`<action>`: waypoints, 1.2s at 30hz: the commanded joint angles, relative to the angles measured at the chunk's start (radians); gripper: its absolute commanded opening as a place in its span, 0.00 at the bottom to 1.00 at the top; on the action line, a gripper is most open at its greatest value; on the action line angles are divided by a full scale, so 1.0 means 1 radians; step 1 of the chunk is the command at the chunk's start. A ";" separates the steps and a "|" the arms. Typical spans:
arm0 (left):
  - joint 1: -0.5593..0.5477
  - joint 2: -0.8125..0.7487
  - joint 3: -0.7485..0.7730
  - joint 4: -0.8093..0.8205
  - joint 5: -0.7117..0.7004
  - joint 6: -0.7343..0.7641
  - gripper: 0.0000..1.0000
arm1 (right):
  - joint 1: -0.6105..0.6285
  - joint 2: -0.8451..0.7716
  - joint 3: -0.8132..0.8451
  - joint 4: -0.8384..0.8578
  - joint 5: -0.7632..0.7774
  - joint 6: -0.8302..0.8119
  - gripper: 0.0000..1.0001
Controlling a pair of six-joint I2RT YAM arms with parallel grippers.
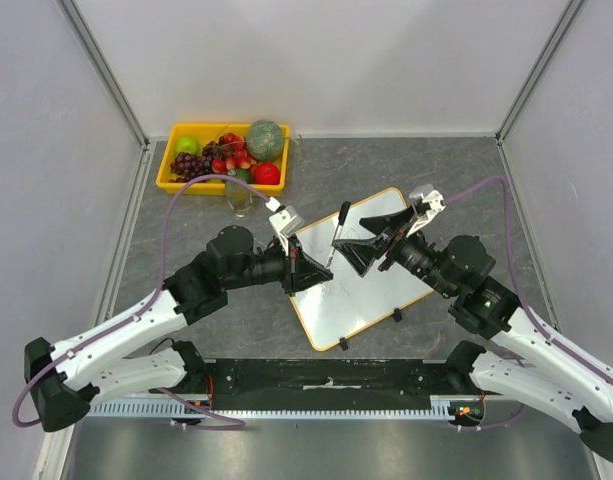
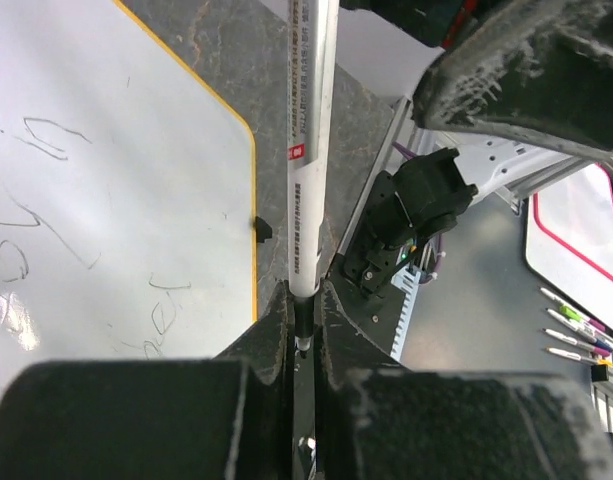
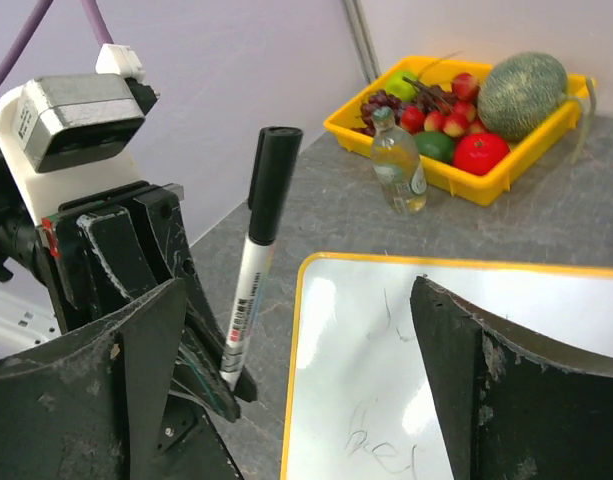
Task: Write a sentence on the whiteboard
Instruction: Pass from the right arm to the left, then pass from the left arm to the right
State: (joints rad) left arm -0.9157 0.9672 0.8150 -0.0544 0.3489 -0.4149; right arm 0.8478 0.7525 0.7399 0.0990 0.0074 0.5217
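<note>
The whiteboard [image 1: 358, 300] lies tilted on the table, white with an orange-yellow frame. Faint dark strokes of the sentence [image 2: 44, 138] show on it, and some letters [image 3: 381, 452] also show in the right wrist view. My left gripper [image 1: 323, 268] is shut on the lower, nib end of a white marker [image 2: 306, 150], over the board near its left edge. The marker [image 3: 254, 275] stands upright with its black cap on top. My right gripper [image 3: 316, 400] is open over the board, beside the marker, with nothing between its fingers [image 3: 496, 380].
A yellow fruit tray [image 1: 172, 185] stands at the back left, with a small bottle [image 1: 238, 200] in front of it. The left wrist view shows a red-framed board [image 2: 576, 230] and several pens [image 2: 576, 335] beyond the table's near edge.
</note>
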 commanded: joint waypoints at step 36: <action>0.000 -0.027 0.216 -0.308 0.387 0.156 0.02 | -0.153 0.177 0.115 0.041 -1.020 0.093 0.26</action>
State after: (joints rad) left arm -0.9157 0.9417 0.9894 -0.3691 0.7036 -0.3004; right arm 0.6971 0.9318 0.8581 0.1406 -0.9676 0.6292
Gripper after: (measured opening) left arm 0.063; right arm 0.266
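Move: The marker, its tip end already pinched in the left fingers and its black-capped end free, has its middle about 3 cm left of the open right hand, 1 cm nearer the base and 1 cm lower. From the left hand that middle lies some 5 cm ahead, 2 cm right and 4 cm up. The left gripper sits roughly 6 cm back, 4 cm left and 5 cm below the right hand; the whiteboard's centre is about 2 cm back, 3 cm right and 18 cm below the right hand. Back about 10 cm and a little left sweeps the right hand, swinging some 45 degrees counter-clockwise until its fingers point left along both sides of the marker's barrel, narrowing from wide open to about a quarter. The left hand keeps its pinch near the tip, drawing back about 7 cm and rising, turning clockwise; both hands slow late on. ##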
